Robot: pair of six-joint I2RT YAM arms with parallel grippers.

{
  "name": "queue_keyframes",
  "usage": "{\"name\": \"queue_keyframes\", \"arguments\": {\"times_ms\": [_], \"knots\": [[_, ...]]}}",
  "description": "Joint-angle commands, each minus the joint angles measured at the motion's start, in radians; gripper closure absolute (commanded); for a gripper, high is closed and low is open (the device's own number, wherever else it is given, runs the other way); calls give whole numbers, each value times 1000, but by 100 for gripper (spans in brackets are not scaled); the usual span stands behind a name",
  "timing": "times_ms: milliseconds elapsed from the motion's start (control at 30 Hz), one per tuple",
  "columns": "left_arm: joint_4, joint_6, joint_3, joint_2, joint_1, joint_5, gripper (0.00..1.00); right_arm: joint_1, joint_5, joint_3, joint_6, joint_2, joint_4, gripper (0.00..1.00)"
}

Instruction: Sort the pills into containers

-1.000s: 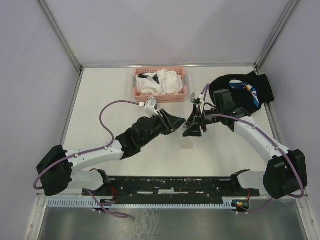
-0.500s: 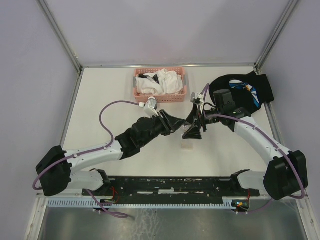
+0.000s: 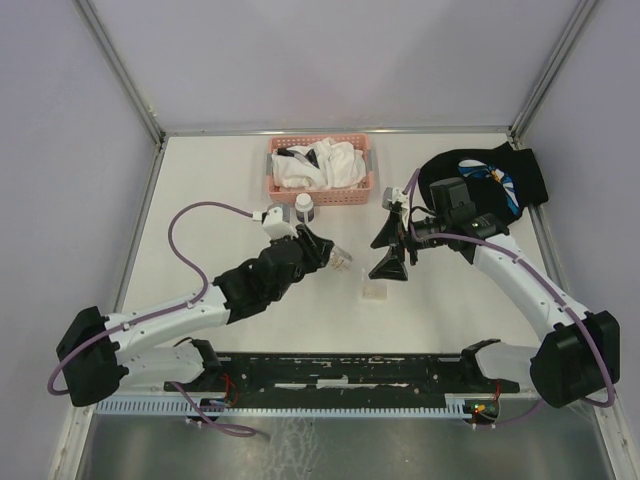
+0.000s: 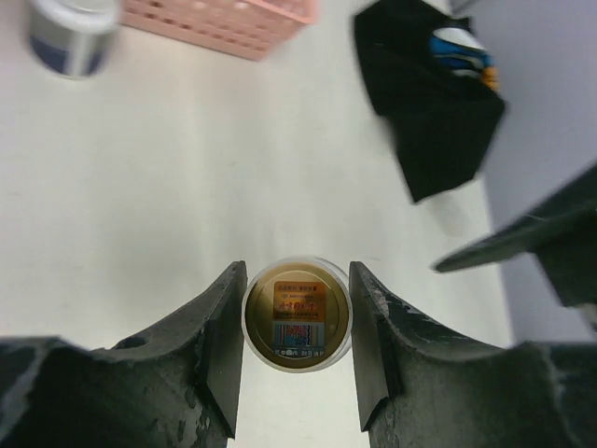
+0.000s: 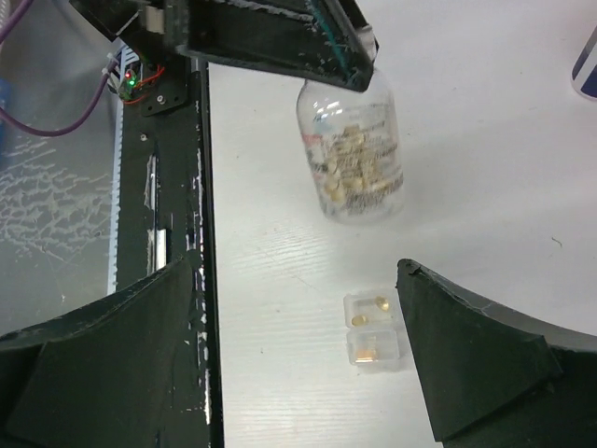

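A clear pill bottle full of yellow pills lies sideways above the table, and my left gripper is shut on it. The left wrist view shows its round gold-labelled lid pinched between both fingers. The containers are a small clear box on the table, right of the bottle, with yellow pills in its compartments. My right gripper hangs open high above that box. Its wide-spread jaws hold nothing.
A pink mesh basket with white cloths stands at the back. A white-capped blue bottle stands in front of it. A black cloth lies at the back right. The black rail runs along the near edge.
My right gripper has opened wide and stayed over the box. The left arm has drawn back to the left with the pill bottle, uncovering the white-capped bottle by the basket.
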Motion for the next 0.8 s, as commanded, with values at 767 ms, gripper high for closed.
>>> {"name": "queue_keyframes", "arguments": {"times_ms": [767], "knots": [[-465, 278, 102, 174, 283, -524, 82, 0, 32, 51, -76, -17, -43, 1]]}}
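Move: The left hand already holds the pill bottle; the bare table spot it heads over lies about 22 cm to its left, 6 cm ahead and 19 cm below. The white bottle stands roughly 22 cm ahead and 7 cm left of this hand, the clear pill box 2 cm back and 14 cm right, both low on the table. From the open right hand, that spot is some 34 cm left and 7 cm ahead. The left hand swings the still-pinched bottle 20 cm left, sinking 8 cm, rolling left-side-up and turning counter-clockwise. ##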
